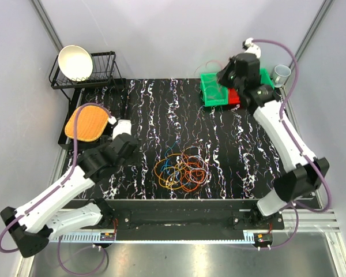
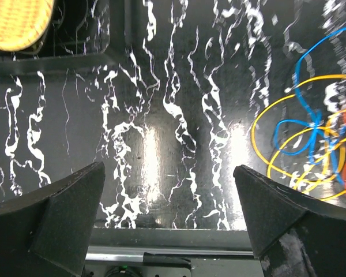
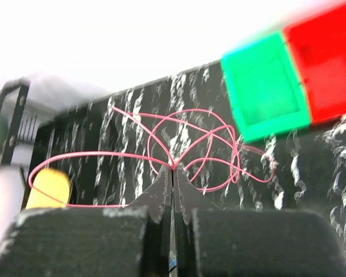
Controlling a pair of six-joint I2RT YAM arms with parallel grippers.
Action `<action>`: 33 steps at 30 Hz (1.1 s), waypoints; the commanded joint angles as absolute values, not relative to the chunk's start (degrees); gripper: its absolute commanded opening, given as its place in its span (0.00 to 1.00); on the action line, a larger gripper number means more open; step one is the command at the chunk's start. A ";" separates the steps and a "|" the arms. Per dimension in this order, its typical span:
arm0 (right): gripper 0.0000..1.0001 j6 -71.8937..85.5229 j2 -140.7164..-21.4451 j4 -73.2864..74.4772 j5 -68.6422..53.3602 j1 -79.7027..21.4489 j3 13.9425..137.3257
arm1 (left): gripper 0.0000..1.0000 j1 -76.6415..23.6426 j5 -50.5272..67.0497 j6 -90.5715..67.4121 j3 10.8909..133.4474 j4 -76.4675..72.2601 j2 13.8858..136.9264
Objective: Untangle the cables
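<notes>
The cables lie as a tangled pile of orange, yellow, blue and red loops on the black marbled table, front centre. In the left wrist view, yellow and blue loops show at the right edge. My left gripper hangs open over bare table left of the pile, holding nothing; in the top view it is left of the tangle. My right gripper is shut on a thin pink-red cable, lifted up at the back right beside the green tray.
A red tray adjoins the green one and a grey cup stands at the back right. A black wire rack with a white bowl and an orange mat occupy the back left. The table's metal front rail runs below my left fingers.
</notes>
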State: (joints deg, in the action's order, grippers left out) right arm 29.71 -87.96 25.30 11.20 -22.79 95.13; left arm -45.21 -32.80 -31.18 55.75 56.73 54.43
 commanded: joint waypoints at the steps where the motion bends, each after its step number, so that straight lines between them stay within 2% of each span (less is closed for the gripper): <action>1: 0.00 28.74 -94.03 23.03 3.98 -17.41 103.96 | 0.99 -45.26 -33.58 -29.53 55.28 53.53 50.28; 7: 0.00 28.74 -103.88 22.50 -1.84 -12.84 112.49 | 0.99 -45.26 -33.05 -29.18 54.76 52.56 47.64; 33: 0.00 27.86 -136.82 25.04 -5.71 -8.62 140.51 | 0.99 -45.26 -33.40 -28.92 54.23 51.59 43.51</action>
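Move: The left green box, over which I carry the pink cable held in my right fingers, lies about 24 cm ahead of my right hand, 9 cm to its right and some 27 cm below. The red box adjoins it, 25 cm ahead and 21 cm right of that hand; the other green box is 26 cm ahead and 33 cm right. From my left hand the left green box is roughly 47 cm ahead, 38 cm right and 10 cm lower. I keep the pink cable pinched in my shut right fingers and reach forward about 20 cm towards the left green box, level with a small swing right at first, then also sinking some 10 cm as I go on. My empty left hand, still wide open, rises about 3 cm and tips its fingers up some 10 degrees. ##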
